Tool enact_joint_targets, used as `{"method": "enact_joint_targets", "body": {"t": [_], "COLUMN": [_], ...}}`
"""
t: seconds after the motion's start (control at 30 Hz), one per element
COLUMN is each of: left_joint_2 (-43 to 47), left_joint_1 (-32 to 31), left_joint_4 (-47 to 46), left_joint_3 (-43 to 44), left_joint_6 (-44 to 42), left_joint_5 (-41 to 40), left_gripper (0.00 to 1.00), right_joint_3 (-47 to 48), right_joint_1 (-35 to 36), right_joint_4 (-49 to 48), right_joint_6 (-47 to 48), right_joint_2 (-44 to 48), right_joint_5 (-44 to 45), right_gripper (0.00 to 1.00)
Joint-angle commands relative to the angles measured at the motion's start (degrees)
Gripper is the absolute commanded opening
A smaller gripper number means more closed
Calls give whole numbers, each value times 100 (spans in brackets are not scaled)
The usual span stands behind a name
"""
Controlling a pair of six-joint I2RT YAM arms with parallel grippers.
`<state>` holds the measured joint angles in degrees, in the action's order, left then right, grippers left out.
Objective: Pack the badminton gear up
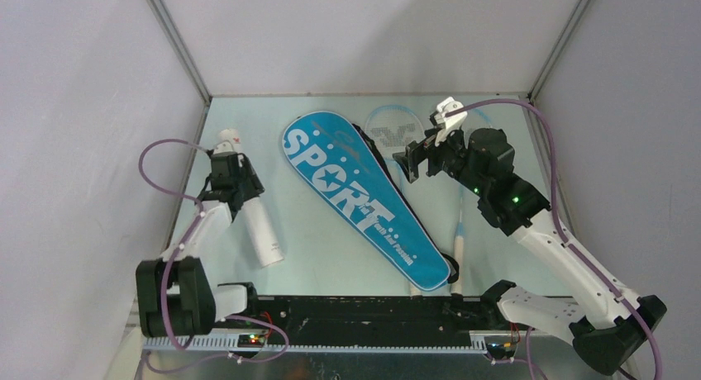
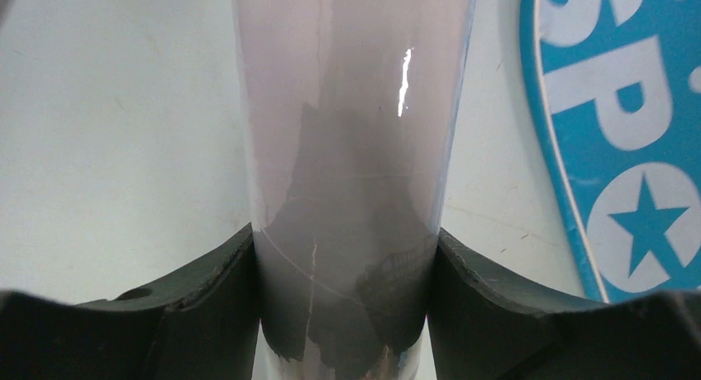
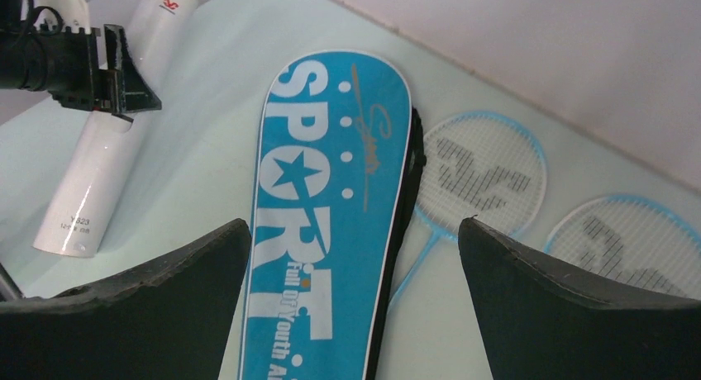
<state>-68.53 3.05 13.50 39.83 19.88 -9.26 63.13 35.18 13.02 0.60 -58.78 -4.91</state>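
Observation:
My left gripper [image 1: 234, 182] [image 2: 343, 233] is shut on the long white tube [image 1: 264, 235] [image 2: 355, 132], which lies slanted at the table's left; the fingers press both its sides. The blue "SPORT" racket bag [image 1: 364, 198] [image 3: 331, 190] lies diagonally across the middle, its black strap along the right edge. My right gripper [image 1: 411, 161] [image 3: 354, 223] hovers open above the bag's right side, holding nothing. Two light-blue rackets [image 3: 484, 169] [image 3: 628, 239] lie flat to the right of the bag. From above, one racket head [image 1: 395, 132] shows and my right arm largely covers the other.
Grey enclosure walls close in the table on the left, back and right. A black rail [image 1: 355, 310] runs along the near edge between the arm bases. A white racket handle [image 1: 458, 248] reaches toward that rail beside the bag's narrow end.

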Motion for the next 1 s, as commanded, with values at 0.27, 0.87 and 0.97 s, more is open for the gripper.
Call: {"method": "enact_joint_targets", "body": {"t": [0.27, 0.87, 0.97], "left_joint_2": [-1285, 415, 969], "left_joint_1": [80, 73, 52], "left_joint_4": [-42, -95, -253], "left_joint_3": [529, 292, 177], "left_joint_6": [-167, -107, 91], "left_joint_5": [807, 1017, 1089], "left_gripper": [59, 100, 100], "right_joint_3": [-484, -1355, -1422], "right_joint_1": [-465, -1290, -1440], "right_joint_4": [17, 93, 75], "right_joint_6": [-708, -969, -1157], "right_joint_2": [79, -120, -494], "right_joint_5": [-825, -981, -1125], "right_gripper": [99, 99, 99]}}
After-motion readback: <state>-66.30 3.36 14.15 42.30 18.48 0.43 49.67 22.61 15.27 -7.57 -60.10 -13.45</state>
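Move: The left hand holds the tube about 10 cm above the table; its resting place is some 6 cm below and 2 cm to the right. From that hand the bag's middle is roughly 35 cm right, 5 cm back and 9 cm down. The right hand is empty: the right racket's middle lies about 17 cm to its right, level ahead and 33 cm below; at much the same depth the bag's middle is 12 cm left, level, and the left racket's is right beneath. Still gripping the tube, the left hand lowers it about 6 cm to the table, edging right, then opens its fingers fully, lets go and lifts straight off it by some 8 cm. Meanwhile the wide-open right hand sinks about 12 cm beside the bag's right edge, veers some 5 cm right towards the right racket late on, and tips down about 20 degrees. ##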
